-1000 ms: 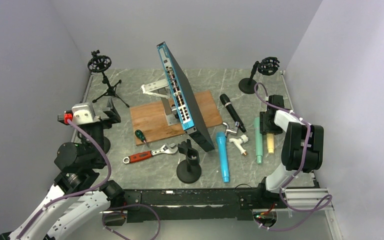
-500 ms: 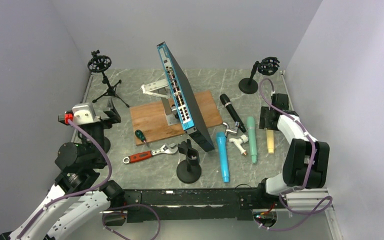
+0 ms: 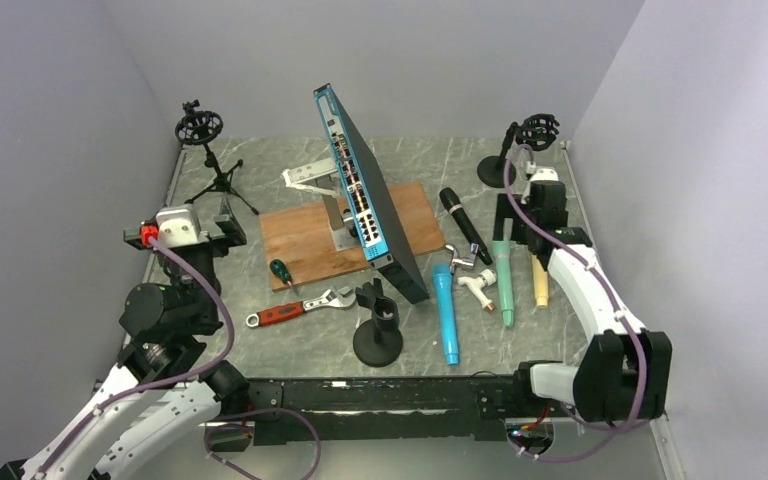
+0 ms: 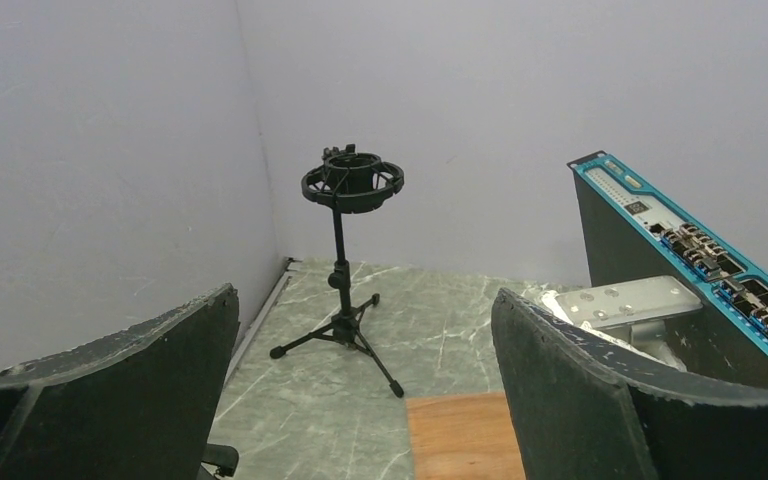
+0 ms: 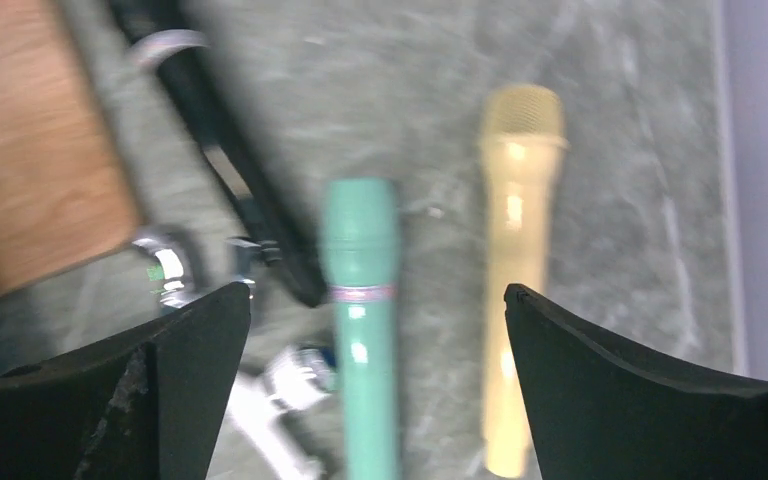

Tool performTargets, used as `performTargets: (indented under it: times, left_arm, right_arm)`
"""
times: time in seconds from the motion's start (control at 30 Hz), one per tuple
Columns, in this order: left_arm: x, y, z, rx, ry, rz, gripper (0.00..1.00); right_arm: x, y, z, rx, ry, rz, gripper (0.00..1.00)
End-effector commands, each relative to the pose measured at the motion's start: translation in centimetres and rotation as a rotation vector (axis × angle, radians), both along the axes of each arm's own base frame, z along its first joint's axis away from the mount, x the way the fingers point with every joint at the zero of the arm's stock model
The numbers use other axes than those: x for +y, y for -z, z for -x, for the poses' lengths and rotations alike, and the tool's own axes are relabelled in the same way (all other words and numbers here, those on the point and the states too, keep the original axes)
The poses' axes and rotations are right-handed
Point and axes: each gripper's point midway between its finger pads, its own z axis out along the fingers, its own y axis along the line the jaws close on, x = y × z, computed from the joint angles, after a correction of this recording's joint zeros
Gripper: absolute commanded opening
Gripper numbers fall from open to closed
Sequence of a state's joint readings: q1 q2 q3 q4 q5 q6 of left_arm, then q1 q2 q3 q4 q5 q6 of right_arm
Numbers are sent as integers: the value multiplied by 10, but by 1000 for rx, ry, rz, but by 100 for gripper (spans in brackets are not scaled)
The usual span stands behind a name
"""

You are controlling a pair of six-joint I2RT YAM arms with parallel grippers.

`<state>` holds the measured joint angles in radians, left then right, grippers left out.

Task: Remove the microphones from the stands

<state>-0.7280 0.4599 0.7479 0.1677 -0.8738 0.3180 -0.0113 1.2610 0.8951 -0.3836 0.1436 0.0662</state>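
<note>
Four microphones lie flat on the table at the right: black (image 3: 464, 225), blue (image 3: 445, 312), green (image 3: 503, 282) and cream (image 3: 539, 282). My right gripper (image 3: 522, 222) hovers open and empty above the heads of the green (image 5: 360, 300) and cream (image 5: 516, 250) ones, its jaws (image 5: 380, 385) wide apart in the blurred right wrist view. A round-base stand (image 3: 520, 145) is just beyond it at the back right. A tripod stand (image 3: 210, 150) with a ring mount (image 4: 352, 182) is at the back left. My left gripper (image 3: 195, 228) is open and empty (image 4: 365, 390), facing it.
A blue-edged network switch (image 3: 365, 195) stands tilted on a wooden board (image 3: 305, 240) mid-table. A short black clip stand (image 3: 378, 332), a red-handled wrench (image 3: 300, 308), a screwdriver (image 3: 280, 270) and white fittings (image 3: 475, 283) lie near the front. Grey walls close in on three sides.
My right arm has swung away from me toward the back right stand. The green microphone shifted slightly left and now lies still. My left gripper moved a little to the right.
</note>
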Motion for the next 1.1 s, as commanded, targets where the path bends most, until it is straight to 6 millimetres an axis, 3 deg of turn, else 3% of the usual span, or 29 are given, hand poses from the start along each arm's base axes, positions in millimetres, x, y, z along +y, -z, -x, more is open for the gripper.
performTargets:
  times: [0.0,0.13,0.2,0.43,0.63,0.8,1.07]
  left_arm:
    - [-1,-9,-3,-4,-12,12,99]
    - [-12,-25,-7,43,38,7,100]
    - [-18,-36,-9,66,65,7,99]
    - [-25,-77,-27,112,84,48,99]
    - [0,-94,-70,154,60,186,100]
    - [24,-76,-118,269,89,381,99]
    - [104,-13,-169,277,176,873,99]
  right_arm:
    - [65,-41,-11,-166,-185,-57,100]
    - [115,-55,4,-262,-328,-163,100]
    - [129,-63,14,-311,-362,-233,100]
    - [144,-85,46,-365,-416,-373,100]
    - [160,-98,64,-381,-533,-424,100]
    - [167,-113,74,-409,-606,-435,100]
    - [162,-122,80,-461,-599,-419,100]
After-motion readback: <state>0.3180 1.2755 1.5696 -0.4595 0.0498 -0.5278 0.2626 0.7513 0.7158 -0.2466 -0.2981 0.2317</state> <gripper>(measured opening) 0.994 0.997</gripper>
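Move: The empty mic stand with the ring holder is some 24 cm ahead of the left hand, about 10 cm left and 28 below; a round-based stand is level with the hand, 15 cm left and 34 below. About 12 cm below the empty right hand, the blue microphone is 17 cm back and 16 left, the green one 10 back and 3 left, the black one 1 ahead and 10 left, the yellow one 6 back and 5 right. Climbing about 10 cm first, the left hand swings forward and left towards the ringed tripod stand, dipping again, its right side rolling up and fingers tipping down. The right hand backs off the laid-down microphones, sweeping some 16 cm left, up and slightly back past the green one, fingertips lifting and turning counter-clockwise, to high above the blue one's head. Both grippers stay wide open and empty. ##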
